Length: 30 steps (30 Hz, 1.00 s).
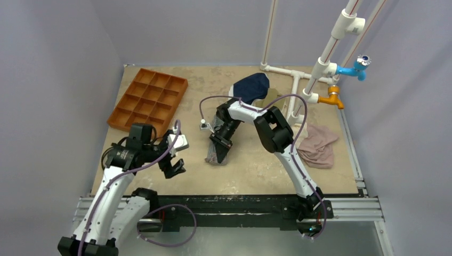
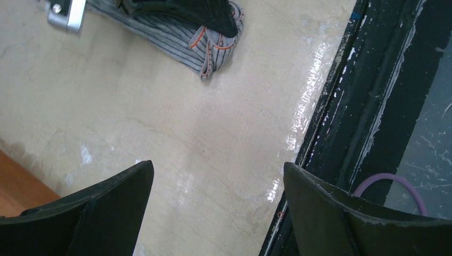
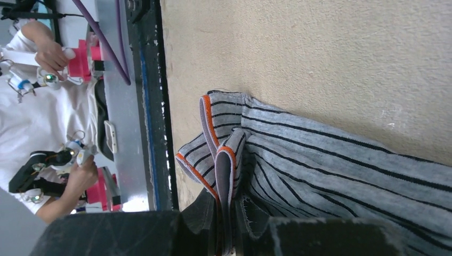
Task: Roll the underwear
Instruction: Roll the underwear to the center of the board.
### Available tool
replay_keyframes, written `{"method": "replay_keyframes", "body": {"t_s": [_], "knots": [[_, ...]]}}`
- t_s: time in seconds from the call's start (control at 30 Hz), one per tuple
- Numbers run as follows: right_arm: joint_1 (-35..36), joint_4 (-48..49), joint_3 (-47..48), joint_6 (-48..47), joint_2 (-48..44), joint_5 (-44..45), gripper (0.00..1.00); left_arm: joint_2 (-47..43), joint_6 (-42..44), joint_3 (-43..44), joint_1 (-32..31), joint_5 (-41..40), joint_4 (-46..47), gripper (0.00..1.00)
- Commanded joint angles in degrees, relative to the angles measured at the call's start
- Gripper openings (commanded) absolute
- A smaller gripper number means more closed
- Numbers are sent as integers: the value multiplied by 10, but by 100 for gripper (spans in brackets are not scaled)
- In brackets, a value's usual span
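Note:
The underwear is a grey cloth with thin dark stripes and orange-trimmed hems, lying bunched at the table's middle front. My right gripper reaches down onto its near end. In the right wrist view the gripper is shut on a folded hem of the underwear, with cloth pinched between the fingers. My left gripper hovers to the left of the garment, apart from it. Its jaws stand wide open over bare table, and the underwear shows at the top of that view.
An orange divided tray sits at the back left. A navy garment lies at the back centre beside a white pipe frame. A dusty pink garment lies at the right. The dark front rail borders the table.

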Motion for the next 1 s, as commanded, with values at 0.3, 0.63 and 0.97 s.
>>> {"method": "replay_keyframes", "body": {"t_s": [0.3,0.63,0.97], "knots": [[-9,12,16,-23,24,74,9,165,-56,-23,-250,-150,251,92],[-10,6,12,-24,39,75,9,282,-32,-16,-339,-250,350,92],[-11,9,-9,-29,32,94,9,367,-46,12,-378,-321,381,92]]}}
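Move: The underwear's near end, bunched in the closed right fingers, lies from the left hand about 12 cm to its right, 5 cm ahead and some 14 cm below; for the right hand it is right at the fingertips. From the left hand, the wooden tray's middle stands roughly 27 cm ahead and 17 cm to the left, and the navy cloth about 34 cm ahead and 25 cm to the right, both lying low on the board. Sweeping right and then increasingly down, the left hand travels about 10 cm right, 11 cm down and a little forward towards the underwear's near end beside the right gripper. It turns clockwise while the fingers tip more steeply down, some 30 degrees in all, and stay wide open. The right hand stays put, keeping its pinch on the bunched hem. ##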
